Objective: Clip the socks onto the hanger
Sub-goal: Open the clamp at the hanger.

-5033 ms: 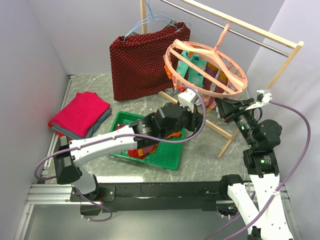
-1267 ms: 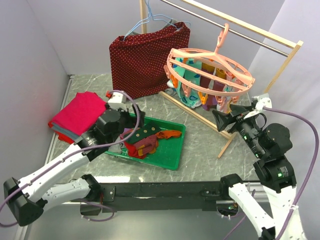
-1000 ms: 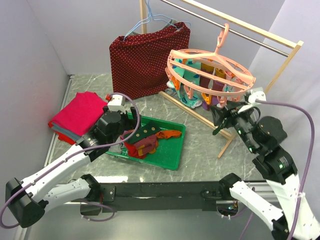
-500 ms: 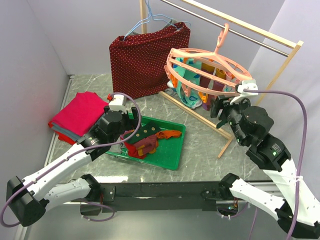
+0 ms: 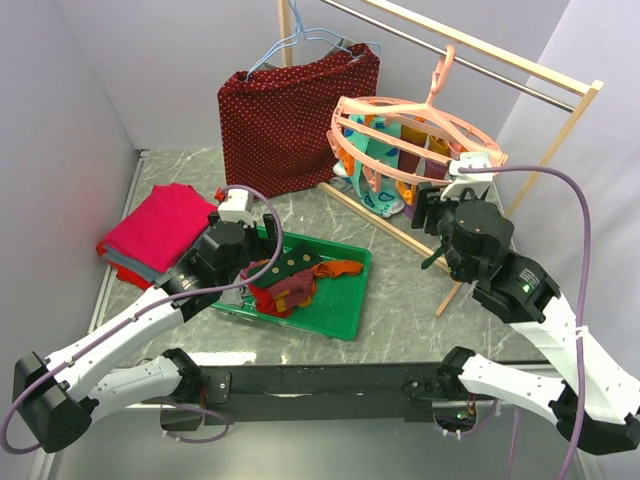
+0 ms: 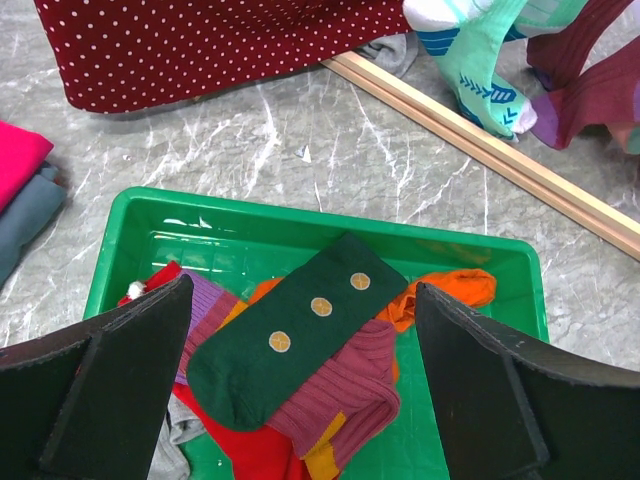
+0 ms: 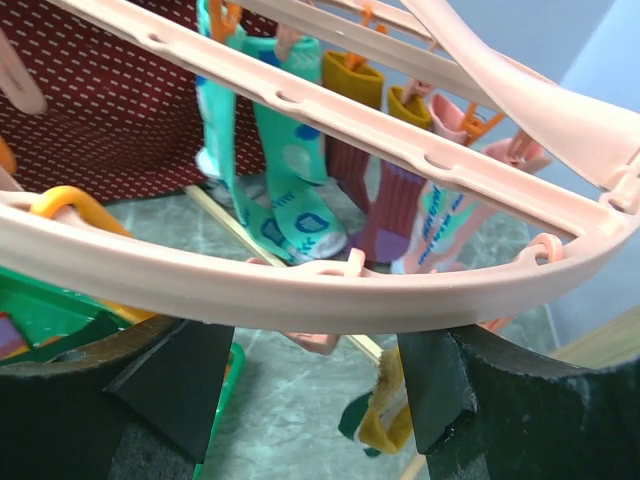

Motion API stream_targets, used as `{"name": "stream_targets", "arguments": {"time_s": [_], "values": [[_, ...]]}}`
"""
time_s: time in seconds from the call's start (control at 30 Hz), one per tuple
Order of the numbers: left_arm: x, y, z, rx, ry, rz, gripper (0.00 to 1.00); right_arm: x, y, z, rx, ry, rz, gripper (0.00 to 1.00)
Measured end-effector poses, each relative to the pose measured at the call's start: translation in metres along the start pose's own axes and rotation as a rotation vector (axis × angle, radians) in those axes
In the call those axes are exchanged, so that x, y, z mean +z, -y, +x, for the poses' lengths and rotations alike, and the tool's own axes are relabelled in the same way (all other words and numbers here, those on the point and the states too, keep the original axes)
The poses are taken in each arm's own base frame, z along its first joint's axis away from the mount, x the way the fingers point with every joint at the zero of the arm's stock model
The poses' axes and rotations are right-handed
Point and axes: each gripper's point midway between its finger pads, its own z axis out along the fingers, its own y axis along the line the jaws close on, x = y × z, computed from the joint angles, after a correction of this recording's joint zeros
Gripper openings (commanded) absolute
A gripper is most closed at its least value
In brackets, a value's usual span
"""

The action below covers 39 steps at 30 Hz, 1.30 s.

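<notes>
Several socks lie heaped in the green tray (image 6: 480, 260): a dark green one with yellow dots (image 6: 300, 330) (image 5: 290, 262) on top, a purple-orange striped one (image 6: 340, 390), an orange one (image 6: 450, 290), red and grey beneath. My left gripper (image 6: 300, 300) (image 5: 268, 238) hovers open above that pile, touching nothing. The salmon-pink hanger (image 5: 462, 133) (image 7: 300, 285) hangs from the rack with several socks clipped on it. My right gripper (image 7: 318, 345) (image 5: 428, 205) sits just under its near rim. Its jaws stand apart on either side of a pink peg (image 7: 320, 342).
A wooden rack (image 5: 560, 85) carries the hanger; its base rail (image 6: 480, 150) runs behind the tray. A dark-red dotted cloth (image 5: 285, 120) hangs on a light-blue wire hanger (image 5: 300, 40). A folded pink stack (image 5: 160, 225) lies at the left. A green-yellow sock (image 7: 385, 420) dangles near the right finger.
My right gripper is still at the hanger's near rim, its jaws narrowing a little. The left arm, at the hanger earlier, now holds still over the tray.
</notes>
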Motion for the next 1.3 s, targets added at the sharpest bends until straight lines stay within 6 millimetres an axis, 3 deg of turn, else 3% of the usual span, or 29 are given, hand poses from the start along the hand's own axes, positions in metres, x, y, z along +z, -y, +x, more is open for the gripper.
{"name": "stream_targets", "arguments": {"time_s": [0.3, 0.9, 1.3], "values": [[0.000, 0.000, 0.000, 0.000, -0.001, 0.001, 0.96, 0.001, 0.007, -0.001, -0.026, -0.011, 0.084, 0.68], [-0.001, 0.004, 0.001, -0.001, -0.008, 0.022, 0.96, 0.000, 0.011, -0.002, -0.005, -0.022, 0.124, 0.23], [-0.004, 0.034, 0.002, -0.020, -0.017, 0.186, 0.96, -0.008, 0.009, -0.001, 0.124, 0.021, 0.049, 0.00]]}}
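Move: The pink clamp I go for hangs under the hanger's near rim, only about 1 cm ahead of my right hand and 1 cm to its right, at fingertip height. The yellow clip on the rim sits some 8 cm left and 2 cm ahead. The loose yellow-and-green sock dangles roughly 4 cm right, 3 cm ahead and 8 cm below. From my left hand the clamp is about 33 cm right, roughly level fore and aft, and 16 cm higher. I sidle my right hand about 1 cm right to the pink clamp, turning some 7 degrees clockwise, and close its half-open fingers until they pinch the clamp from both sides. Keeping that grip, I ease back just under 1 cm and roll my left side up. Late on, my open, empty left hand swings 3 cm right towards the hanger side, turning about 10 degrees clockwise. ##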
